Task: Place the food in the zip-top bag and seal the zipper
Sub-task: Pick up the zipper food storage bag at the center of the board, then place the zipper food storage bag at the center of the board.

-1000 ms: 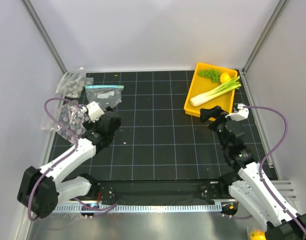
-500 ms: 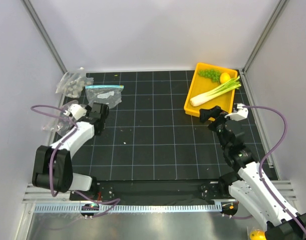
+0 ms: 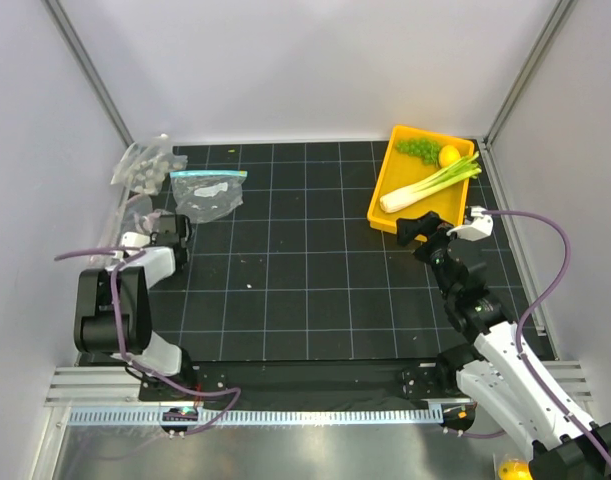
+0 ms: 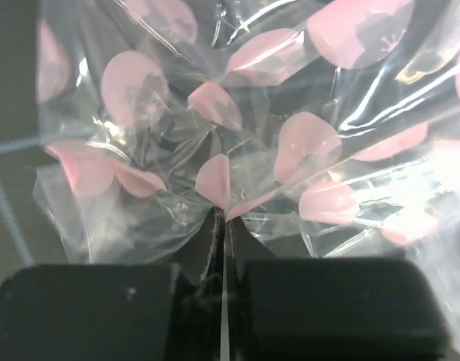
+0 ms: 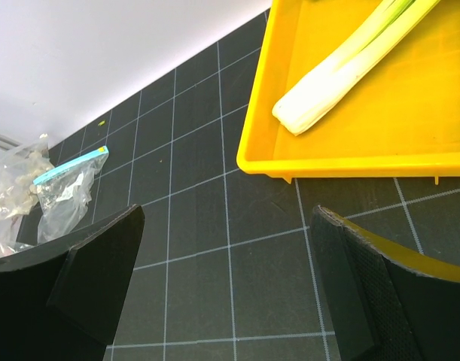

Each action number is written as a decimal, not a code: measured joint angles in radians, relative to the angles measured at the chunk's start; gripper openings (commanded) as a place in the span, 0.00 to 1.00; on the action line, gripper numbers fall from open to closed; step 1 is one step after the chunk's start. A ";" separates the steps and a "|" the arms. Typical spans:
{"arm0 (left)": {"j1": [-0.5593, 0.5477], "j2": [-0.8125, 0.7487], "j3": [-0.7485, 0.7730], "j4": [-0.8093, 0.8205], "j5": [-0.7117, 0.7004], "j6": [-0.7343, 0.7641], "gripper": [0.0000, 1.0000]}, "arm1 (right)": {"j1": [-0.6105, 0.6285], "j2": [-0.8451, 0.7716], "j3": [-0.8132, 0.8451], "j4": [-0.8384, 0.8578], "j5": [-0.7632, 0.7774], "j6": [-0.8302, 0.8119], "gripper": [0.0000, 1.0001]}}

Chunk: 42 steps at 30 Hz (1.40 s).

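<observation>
The food lies in a yellow tray (image 3: pixel 378 200) at the back right: a leek (image 3: pixel 430 183), a lemon (image 3: pixel 449 156) and green grapes (image 3: pixel 417 149). The zip-top bag (image 3: pixel 135 208) sits crumpled at the mat's left edge. My left gripper (image 3: pixel 159 224) is shut on it. In the left wrist view the closed fingertips (image 4: pixel 222 214) pinch a fold of the clear dotted plastic (image 4: pixel 290 150). I cannot make out the zipper. My right gripper (image 3: pixel 421 232) hangs open just in front of the tray, nothing between its fingers (image 5: pixel 228 219). The leek's white end (image 5: pixel 327 90) shows in the tray (image 5: pixel 350 162) ahead of it.
A clear bag with a light-blue strip (image 3: pixel 210 190) lies at the back left, also seen as the blue-strip bag (image 5: pixel 64 197) from the right wrist. A smaller bunched dotted bag (image 3: pixel 143 165) sits in the back-left corner. White walls and metal posts enclose the black grid mat.
My left arm has swung left and down, from near the mat's left-centre to the bag at the left edge, and its gripper has shut on the plastic. The right arm has barely moved.
</observation>
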 measured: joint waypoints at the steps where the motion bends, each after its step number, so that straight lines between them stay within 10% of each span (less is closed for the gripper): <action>1: 0.006 -0.013 -0.018 0.029 0.014 -0.004 0.00 | 0.000 0.000 0.000 0.000 -0.002 0.000 1.00; 6: -0.051 -0.089 -0.049 0.096 0.092 0.008 0.00 | 0.000 0.000 0.000 0.000 -0.003 0.000 1.00; 18: -0.622 -0.475 -0.093 0.243 0.069 0.164 0.00 | 0.000 0.014 0.000 0.000 -0.018 0.000 1.00; 23: -0.698 -0.365 -0.110 0.385 0.269 0.393 0.00 | 0.000 0.014 0.000 0.001 -0.020 -0.001 1.00; 34: -1.035 -0.232 0.279 0.153 0.459 0.897 0.02 | 0.000 0.018 0.001 0.000 -0.013 -0.014 1.00; 42: -1.021 -0.320 0.246 0.077 0.399 1.043 0.71 | 0.000 0.006 0.001 0.000 -0.007 -0.019 1.00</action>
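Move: The pink-dotted bag is already pinched in the left fingers at table height, its middle roughly 5 cm to their left. The open board it is taken to, short of the yellow tray, lies about 45 cm to the right of that hand; the tray's middle is some 65 cm right and 22 cm ahead. The blue-zip bag lies 16 cm ahead and 8 cm right. For the right hand that board spot is about 11 cm left, 3 cm ahead and 21 cm below. The pink-dotted bag, still pinched, is swept off the left side by the left hand, fast to the right by about 43 cm while rising towards 20 cm with a short dip midway. Late on the hand also draws back some 10 cm and swings round clockwise about 110 degrees, then eases a few centimetres left as its fingers open and let go of the bag. ##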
